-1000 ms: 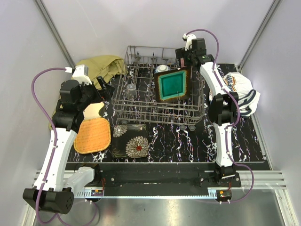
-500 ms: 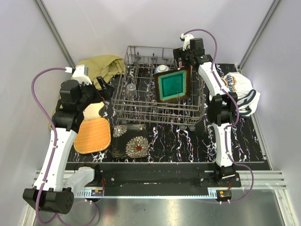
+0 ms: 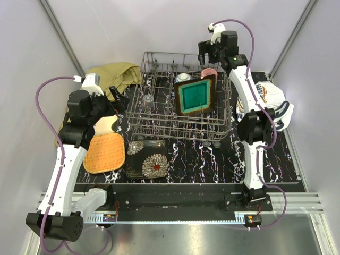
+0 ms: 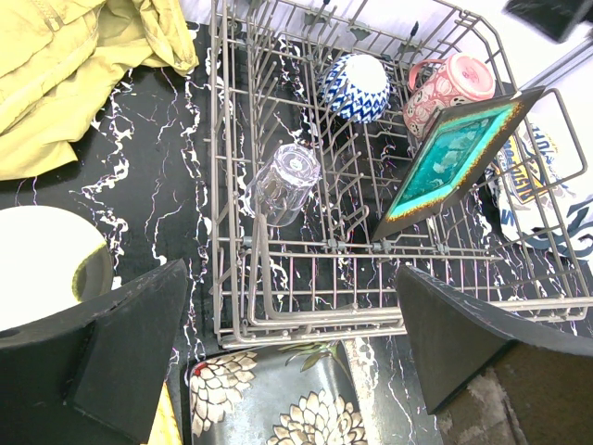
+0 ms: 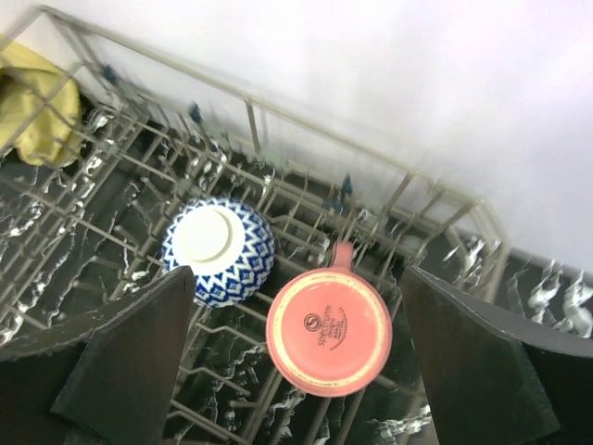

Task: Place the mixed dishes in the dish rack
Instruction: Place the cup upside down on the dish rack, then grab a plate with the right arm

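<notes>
The dish rack (image 3: 159, 126) stands mid-table and holds a teal square plate (image 3: 194, 95) on edge, an upside-down pink cup (image 5: 329, 332), a blue patterned bowl (image 5: 220, 248) and a clear glass (image 4: 283, 183) upside down. My right gripper (image 5: 296, 278) hangs open above the pink cup (image 3: 207, 72), not touching it. My left gripper (image 4: 292, 278) is open and empty left of the rack's front corner. Below it on the table lie a cream round plate (image 3: 108, 124), an orange square plate (image 3: 104, 152) and a dark floral plate (image 3: 147, 158).
An olive-yellow cloth (image 3: 114, 74) is bunched at the back left beside the rack. A white printed cloth (image 3: 273, 103) lies at the right edge, behind my right arm. Grey walls close in on both sides and the back.
My right gripper has lifted up and back from the rack's far right corner, uncovering the pink cup standing there. The left arm has not moved.
</notes>
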### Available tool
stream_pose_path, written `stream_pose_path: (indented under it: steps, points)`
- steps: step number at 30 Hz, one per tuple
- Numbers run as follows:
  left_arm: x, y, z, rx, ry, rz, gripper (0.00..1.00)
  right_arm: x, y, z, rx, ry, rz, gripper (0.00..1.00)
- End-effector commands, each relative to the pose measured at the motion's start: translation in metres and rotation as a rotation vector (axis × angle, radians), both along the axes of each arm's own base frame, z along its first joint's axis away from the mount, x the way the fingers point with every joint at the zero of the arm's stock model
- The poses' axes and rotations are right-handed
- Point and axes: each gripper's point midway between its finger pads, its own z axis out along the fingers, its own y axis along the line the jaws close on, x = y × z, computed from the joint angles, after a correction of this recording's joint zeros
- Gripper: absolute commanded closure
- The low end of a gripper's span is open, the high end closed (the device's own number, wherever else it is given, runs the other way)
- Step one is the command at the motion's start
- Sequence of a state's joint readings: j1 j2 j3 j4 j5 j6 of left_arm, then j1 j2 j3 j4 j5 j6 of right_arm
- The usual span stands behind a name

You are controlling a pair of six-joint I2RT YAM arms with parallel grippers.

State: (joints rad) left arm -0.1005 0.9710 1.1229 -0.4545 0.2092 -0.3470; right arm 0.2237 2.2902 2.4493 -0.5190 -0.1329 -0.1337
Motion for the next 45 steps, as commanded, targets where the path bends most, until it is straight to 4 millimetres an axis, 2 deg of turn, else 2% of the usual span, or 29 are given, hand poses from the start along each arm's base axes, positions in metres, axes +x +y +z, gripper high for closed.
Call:
stream_pose_path:
  steps: [1,2,3,4,5,9,11,15,17,23,24,26,30,42,45]
  points:
    - [-0.001,0.001,0.020,0.003,-0.073,-0.003,0.01,-0.043,0.009,0.087,-0.114,-0.201,0.205,0.01]
    - [-0.001,0.001,0.020,0.004,-0.070,-0.003,0.01,-0.049,0.011,0.075,-0.145,-0.178,0.254,0.00]
    - [-0.001,0.001,0.020,0.005,-0.070,-0.005,0.01,-0.060,0.013,0.079,-0.205,-0.204,0.330,0.00]
    - [-0.001,0.001,0.020,0.003,-0.070,-0.005,0.01,-0.078,0.024,0.068,-0.198,-0.156,0.449,0.00]
    - [-0.002,0.000,0.019,0.003,-0.068,-0.008,0.01,-0.086,0.025,0.068,-0.212,-0.155,0.494,0.00]
    - [0.000,0.001,0.017,0.001,-0.060,-0.004,0.01,-0.101,0.024,0.070,-0.301,-0.193,0.575,0.00]
    - [0.001,0.001,0.018,0.001,-0.061,-0.004,0.01,-0.106,0.028,0.064,-0.312,-0.200,0.626,0.00]
    - [0.001,-0.001,0.017,-0.008,-0.052,-0.006,0.01,-0.105,0.025,0.056,-0.337,-0.234,0.706,0.00]
    - [0.001,-0.001,0.017,-0.012,-0.049,-0.006,0.01,-0.110,0.027,0.054,-0.300,-0.237,0.770,0.00]
    - [0.001,0.001,0.017,0.003,-0.047,0.001,0.01,-0.107,0.026,0.041,-0.209,-0.211,0.850,0.00]
    - [0.002,0.002,0.016,0.003,-0.043,0.004,0.01,-0.104,0.027,0.034,-0.200,-0.198,0.860,0.00]
    - [0.003,0.003,0.018,0.008,-0.047,0.006,0.01,-0.106,0.029,0.035,-0.177,-0.197,0.884,0.00]
    - [0.006,0.003,0.016,0.013,-0.036,0.006,0.01,-0.103,0.035,0.021,-0.140,-0.178,0.928,0.00]
    - [0.010,0.005,0.012,0.028,-0.026,0.013,0.01,-0.099,0.036,-0.012,-0.125,-0.109,0.950,0.00]
    - [0.010,0.005,0.011,0.033,-0.025,0.015,0.01,-0.099,0.035,-0.025,-0.116,-0.071,0.951,0.00]
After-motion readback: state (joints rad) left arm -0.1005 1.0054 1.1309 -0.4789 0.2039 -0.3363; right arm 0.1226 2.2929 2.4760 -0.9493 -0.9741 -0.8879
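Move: The green plate leans in the rack with its middle about 13 cm back, 5 cm left and some 13 cm below the right hand. The pink cup, already upside down and free, stands almost straight under that hand, 1 cm to the right and about 12 cm below; the blue-white bowl sits level with the cup, some 10 cm to the hand's left. From the idle left hand the plate lies roughly 15 cm ahead, 32 cm right and 16 cm below. With no touch to be made out, the right hand heads from above the pink cup to the green plate's upper edge. It swings back about 9 cm and a little left, first rising about 6 cm, then sinking some 9 cm, while the wrist turns roughly 50 degrees counter-clockwise so that the wide-open fingers point mostly left and straddle the line of the plate's edge from above. ##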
